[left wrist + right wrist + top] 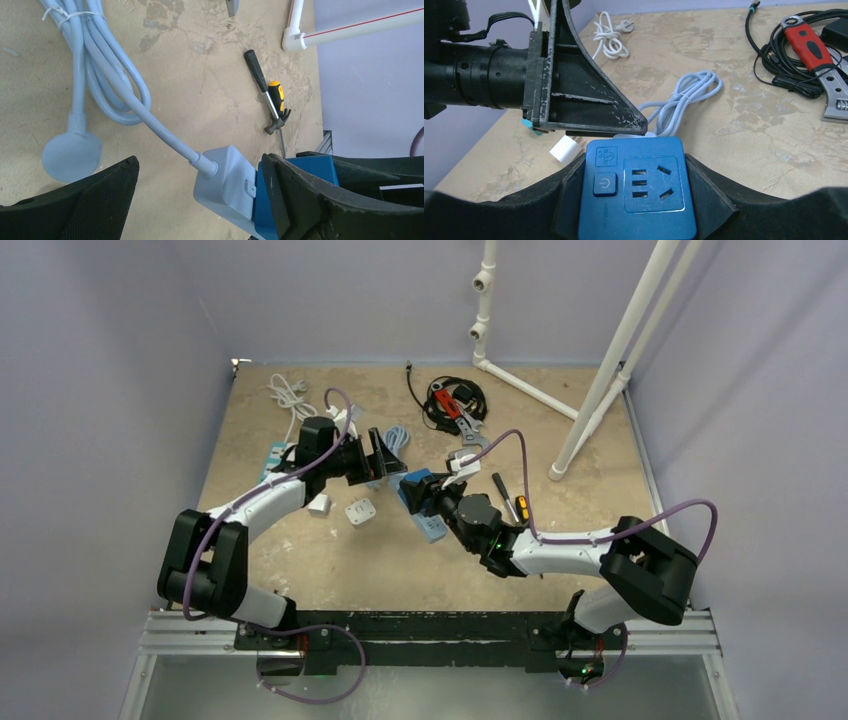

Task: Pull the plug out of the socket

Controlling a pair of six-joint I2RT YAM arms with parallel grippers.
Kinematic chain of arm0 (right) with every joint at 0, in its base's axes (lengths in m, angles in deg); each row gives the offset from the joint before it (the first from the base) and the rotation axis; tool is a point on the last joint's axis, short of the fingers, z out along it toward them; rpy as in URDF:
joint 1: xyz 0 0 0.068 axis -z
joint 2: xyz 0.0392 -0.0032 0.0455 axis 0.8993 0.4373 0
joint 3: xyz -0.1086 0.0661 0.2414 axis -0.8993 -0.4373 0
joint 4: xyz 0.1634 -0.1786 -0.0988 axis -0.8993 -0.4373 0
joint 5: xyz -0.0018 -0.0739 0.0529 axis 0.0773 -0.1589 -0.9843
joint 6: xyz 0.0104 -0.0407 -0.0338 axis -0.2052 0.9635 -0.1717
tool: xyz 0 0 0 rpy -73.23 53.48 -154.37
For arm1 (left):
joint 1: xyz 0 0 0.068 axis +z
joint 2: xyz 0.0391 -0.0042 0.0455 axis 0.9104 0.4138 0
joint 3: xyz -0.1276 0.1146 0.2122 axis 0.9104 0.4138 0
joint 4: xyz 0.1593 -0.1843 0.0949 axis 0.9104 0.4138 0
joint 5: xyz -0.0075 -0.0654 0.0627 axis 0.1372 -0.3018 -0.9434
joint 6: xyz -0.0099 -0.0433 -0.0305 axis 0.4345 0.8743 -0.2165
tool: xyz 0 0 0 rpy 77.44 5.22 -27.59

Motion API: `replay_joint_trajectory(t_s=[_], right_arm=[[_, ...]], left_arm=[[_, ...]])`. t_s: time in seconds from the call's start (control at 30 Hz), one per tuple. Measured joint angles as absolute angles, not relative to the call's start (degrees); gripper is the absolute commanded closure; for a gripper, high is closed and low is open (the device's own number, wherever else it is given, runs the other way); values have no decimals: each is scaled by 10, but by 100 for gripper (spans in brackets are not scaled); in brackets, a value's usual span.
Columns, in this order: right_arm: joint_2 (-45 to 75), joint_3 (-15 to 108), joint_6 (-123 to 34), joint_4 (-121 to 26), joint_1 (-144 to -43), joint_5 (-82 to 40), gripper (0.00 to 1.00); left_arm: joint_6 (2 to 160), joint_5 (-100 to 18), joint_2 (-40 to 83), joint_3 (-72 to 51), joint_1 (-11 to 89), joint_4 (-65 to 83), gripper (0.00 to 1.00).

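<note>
The blue socket cube (636,190) is clamped between the pads of my right gripper (636,172), its free outlet face and power button towards the camera. It shows in the top view (413,488) with the right gripper (428,502) on it. A pale blue-grey power strip sits joined to the cube's far side (312,167), and its cable (107,75) runs off in a bundled loop. My left gripper (385,462) is open and straddles the pale blue-grey power strip; one finger (75,205) stands well clear of it and the other finger (310,200) lies by the cube.
A hammer and a screwdriver (274,105) lie right of the cube. A red-handled wrench (462,412) and black cables (440,398) lie behind. White adapters (360,511), a white cord (290,395) and a power strip (275,455) are to the left. A PVC pipe frame (600,370) stands back right.
</note>
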State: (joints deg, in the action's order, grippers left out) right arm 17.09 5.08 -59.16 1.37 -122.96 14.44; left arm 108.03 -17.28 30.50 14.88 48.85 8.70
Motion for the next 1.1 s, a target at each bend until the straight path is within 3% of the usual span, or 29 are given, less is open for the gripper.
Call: replay_joint_trajectory(t_s=[0.27, 0.43, 0.57, 0.83, 0.9, 1.0, 1.1], right_arm=[[171, 51, -591, 22, -1236, 162, 100], [174, 51, -591, 25, -1241, 174, 100], [203, 68, -597, 23, -1246, 194, 100], [232, 89, -604, 12, -1248, 196, 100], [245, 101, -609, 5, -1248, 189, 88], [264, 120, -613, -6, -1245, 177, 51], [275, 133, -618, -16, -1243, 161, 27]], left_arm=[[1133, -136, 319, 173, 490, 24, 10], [1174, -100, 340, 194, 490, -22, 20], [1202, -76, 349, 202, 490, -56, 41], [1216, -79, 369, 204, 504, -75, 99], [1209, -84, 369, 204, 510, -66, 100], [1199, -90, 369, 204, 521, -54, 100], [1193, -90, 369, 204, 533, -43, 100]])
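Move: Just to the left hand's right, about 3 cm, 1 cm back and level with it, is the cord end of the light-blue socket strip. The blue plug sits some 6 cm right, 4 cm back and 1 cm lower; the white round adapter lies 7 cm left, 3 cm back, 12 cm down. From the right hand, which holds the blue plug, the cord end is some 3 cm ahead, 3 cm left and 2 cm up. Reaching right and slightly back about 2.5 cm while rolling some 15 degrees, the left hand shuts its open fingers on the socket strip's cord end, pinching it beside the blue plug. It then swings back left 2–3 cm, forward and down with it. The right hand keeps the blue plug gripped and travels left and down, roughly 4.5 cm in all. ##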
